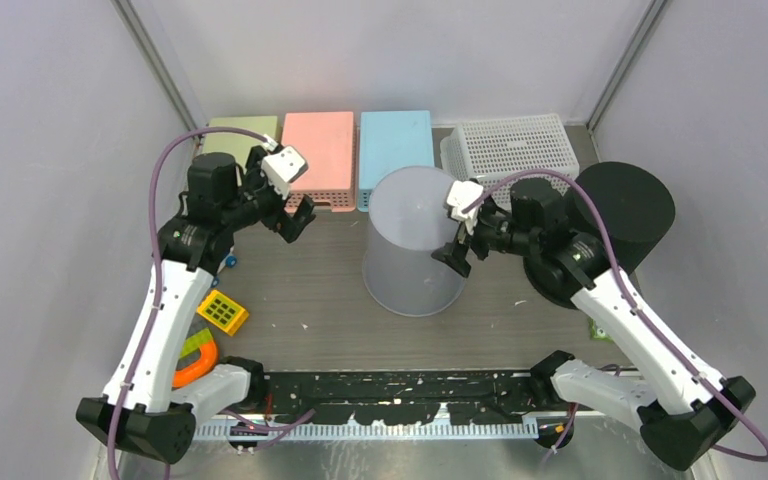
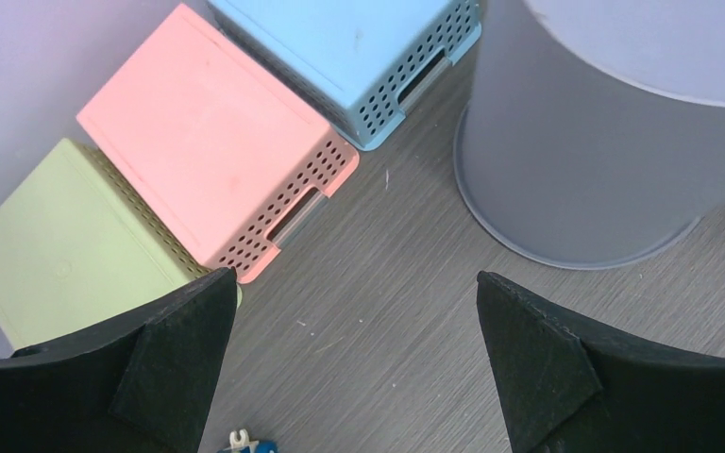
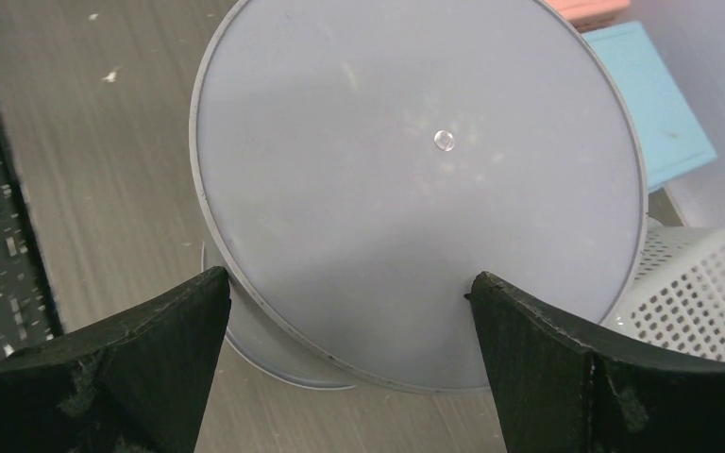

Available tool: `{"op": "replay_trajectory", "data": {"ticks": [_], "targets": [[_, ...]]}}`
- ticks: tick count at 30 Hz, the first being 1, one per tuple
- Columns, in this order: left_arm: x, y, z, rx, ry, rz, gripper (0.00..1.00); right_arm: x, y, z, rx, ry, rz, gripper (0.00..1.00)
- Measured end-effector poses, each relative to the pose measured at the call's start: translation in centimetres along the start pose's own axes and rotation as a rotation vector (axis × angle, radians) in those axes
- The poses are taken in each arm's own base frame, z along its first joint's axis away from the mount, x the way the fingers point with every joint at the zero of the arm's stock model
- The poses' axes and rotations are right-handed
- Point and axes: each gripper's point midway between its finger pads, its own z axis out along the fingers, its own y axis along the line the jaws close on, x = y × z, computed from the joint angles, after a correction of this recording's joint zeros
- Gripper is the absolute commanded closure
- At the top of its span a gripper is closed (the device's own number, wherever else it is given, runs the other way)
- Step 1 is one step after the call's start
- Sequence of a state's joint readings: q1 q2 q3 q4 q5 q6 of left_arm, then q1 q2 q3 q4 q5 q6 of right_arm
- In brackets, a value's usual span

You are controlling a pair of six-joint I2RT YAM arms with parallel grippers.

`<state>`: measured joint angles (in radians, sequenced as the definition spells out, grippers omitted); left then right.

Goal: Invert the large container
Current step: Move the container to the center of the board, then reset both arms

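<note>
The large container (image 1: 412, 245) is a pale grey round tub in the middle of the table, standing with its closed flat face up and its wider rim on the wood. The right wrist view looks down on that flat face (image 3: 415, 170). My right gripper (image 1: 457, 235) (image 3: 347, 276) hangs open just above the tub's right edge, with both fingers apart from it. My left gripper (image 1: 282, 200) (image 2: 356, 276) is open over bare table to the left of the container (image 2: 604, 160), holding nothing.
Green (image 1: 242, 135), pink (image 1: 318, 155) and blue (image 1: 395, 150) perforated bins line the back edge, beside a white mesh basket (image 1: 510, 145). A black round tub stands at the right. A yellow block (image 1: 222, 312) and an orange-green piece (image 1: 195, 360) lie near the left arm.
</note>
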<state>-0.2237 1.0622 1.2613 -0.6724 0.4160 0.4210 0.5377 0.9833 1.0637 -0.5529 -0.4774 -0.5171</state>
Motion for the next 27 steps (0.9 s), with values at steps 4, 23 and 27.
{"op": "replay_trajectory", "data": {"ticks": [4,23,27], "targets": [[-0.6,-0.1,-0.5,-0.003,-0.024,0.007,0.00,-0.4,-2.1,1.1,0.068,0.011,-0.001,0.00],[0.1,-4.4,-3.2,0.162,-0.026,0.029,0.00,-6.1,3.7,-7.9,-0.106,-0.037,-0.010,0.00],[0.5,-7.0,-4.7,0.262,-0.034,0.030,0.00,-6.2,7.4,-11.6,-0.175,-0.091,-0.038,0.00]]}}
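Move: The large container stands upside down just past the right hand's open fingers: its middle is about 5 cm ahead, 7 cm to the left and some 15 cm below. The white basket lies about 24 cm ahead and 13 cm right of that hand, the blue basket some 25 cm ahead and 10 cm left, both about 22 cm lower. From the left hand the container is level in reach, roughly 21 cm to the right and 18 cm below. With its open fingers still against the container's near right side by the top, the right hand pushes forward some 3 cm, then comes free and backs off about 15 cm towards its base, climbing some 8 cm, drifting right and turning counter-clockwise. The left hand, open and empty, draws back about 8 cm late on, turning slightly clockwise. ##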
